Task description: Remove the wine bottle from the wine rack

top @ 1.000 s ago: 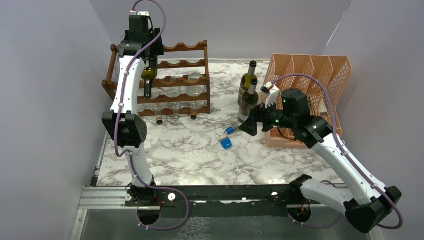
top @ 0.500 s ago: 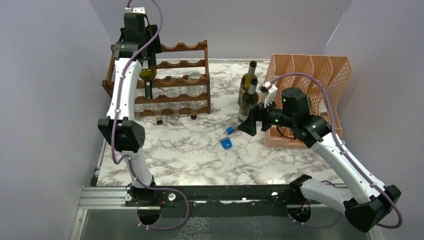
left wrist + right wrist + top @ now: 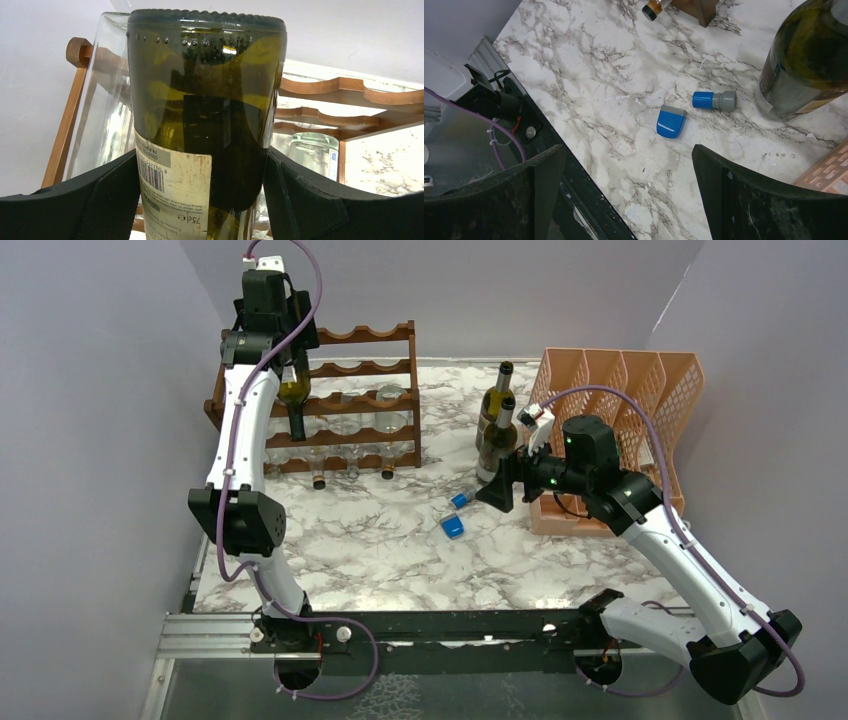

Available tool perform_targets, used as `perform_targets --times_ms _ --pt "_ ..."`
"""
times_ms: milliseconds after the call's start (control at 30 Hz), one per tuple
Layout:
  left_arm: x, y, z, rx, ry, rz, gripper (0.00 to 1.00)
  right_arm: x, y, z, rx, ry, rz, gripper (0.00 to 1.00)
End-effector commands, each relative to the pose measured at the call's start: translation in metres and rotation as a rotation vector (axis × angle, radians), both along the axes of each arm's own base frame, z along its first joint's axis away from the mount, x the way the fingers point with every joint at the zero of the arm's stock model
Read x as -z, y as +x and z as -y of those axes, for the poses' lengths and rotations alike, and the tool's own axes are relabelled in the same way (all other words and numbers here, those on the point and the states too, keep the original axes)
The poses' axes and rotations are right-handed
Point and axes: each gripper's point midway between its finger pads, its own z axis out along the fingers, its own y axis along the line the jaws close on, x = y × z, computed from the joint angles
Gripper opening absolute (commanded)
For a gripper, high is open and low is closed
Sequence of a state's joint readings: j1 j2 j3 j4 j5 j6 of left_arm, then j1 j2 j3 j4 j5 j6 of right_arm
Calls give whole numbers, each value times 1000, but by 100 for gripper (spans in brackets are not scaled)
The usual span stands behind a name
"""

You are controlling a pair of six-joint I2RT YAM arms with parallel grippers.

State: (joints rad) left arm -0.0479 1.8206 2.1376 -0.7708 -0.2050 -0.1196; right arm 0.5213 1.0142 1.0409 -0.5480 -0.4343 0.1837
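A dark green wine bottle [image 3: 294, 390] with a stained white label hangs neck down over the left end of the wine rack [image 3: 360, 435]. My left gripper [image 3: 290, 352] is shut on its body. In the left wrist view the bottle [image 3: 205, 100] fills the gap between both black pads [image 3: 112, 200], which press on its sides, so my left gripper [image 3: 200, 160] grips it. The brown scalloped rails of the wine rack [image 3: 350, 92] show behind it. My right gripper [image 3: 500, 485] stands open high over the table, nothing between its fingers [image 3: 629, 150].
Clear glass bottles [image 3: 390, 395] lie in the rack. Two green bottles [image 3: 497, 390] [image 3: 497, 445] stand mid-table, the nearer just beyond my right gripper. A peach lattice organizer [image 3: 620, 390] stands at the right. A blue cap [image 3: 452, 528] and a blue-grey stopper [image 3: 459, 500] lie on the marble.
My left arm has risen and drawn back a little, carrying the green bottle slightly higher over the rack. The right arm has not moved.
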Motion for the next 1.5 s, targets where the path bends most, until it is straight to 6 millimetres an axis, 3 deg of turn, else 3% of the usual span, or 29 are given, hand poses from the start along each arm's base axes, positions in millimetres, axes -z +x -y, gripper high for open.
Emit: perform_targets --times_ms 0,100,400,767,1033,1300,1467 --pt "-53 -7 2 -5 -20 180 0 -11 5 2 11 6 47 100" --pt "-50 -9 2 -4 -19 185 0 -10 6 2 6 2 57 100" --pt "-70 -39 7 39 -24 284 0 -8 12 -2 -15 -11 65 100" --pt "-81 -57 5 31 -32 323 0 -10 16 -5 -23 -8 75 100" --pt "-94 -85 7 44 -45 375 0 -12 20 -8 -38 -8 89 100" --pt "-108 -120 12 79 -64 428 0 -22 15 -26 -121 28 124 100" --pt "-117 -142 16 102 -89 464 0 -28 5 -50 -184 2 184 100"
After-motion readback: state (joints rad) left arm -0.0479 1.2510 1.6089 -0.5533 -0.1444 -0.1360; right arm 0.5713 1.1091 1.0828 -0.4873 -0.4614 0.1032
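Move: The left hand already grips the wine bottle by its body; the bottle's middle lies some 4 cm back of that hand and 3 cm lower. The clear bottle, still in the rack, has its middle about 9 cm left and 5 cm back, and the rack's middle is roughly 8 cm back, 5 cm right and 12 cm below. From the open right hand, the held bottle is about 24 cm ahead, 39 cm left and 7 cm higher. Backwards, and about half as much upwards, the left hand draws the gripped wine bottle out of its slot in the top of the rack towards the robot, some 12 cm in all with a brief near-stop on the way, the wrist tipping up about 15 degrees while the fingers keep their hold. The right hand, open and empty, eases about 3 cm left, mostly at the end. ##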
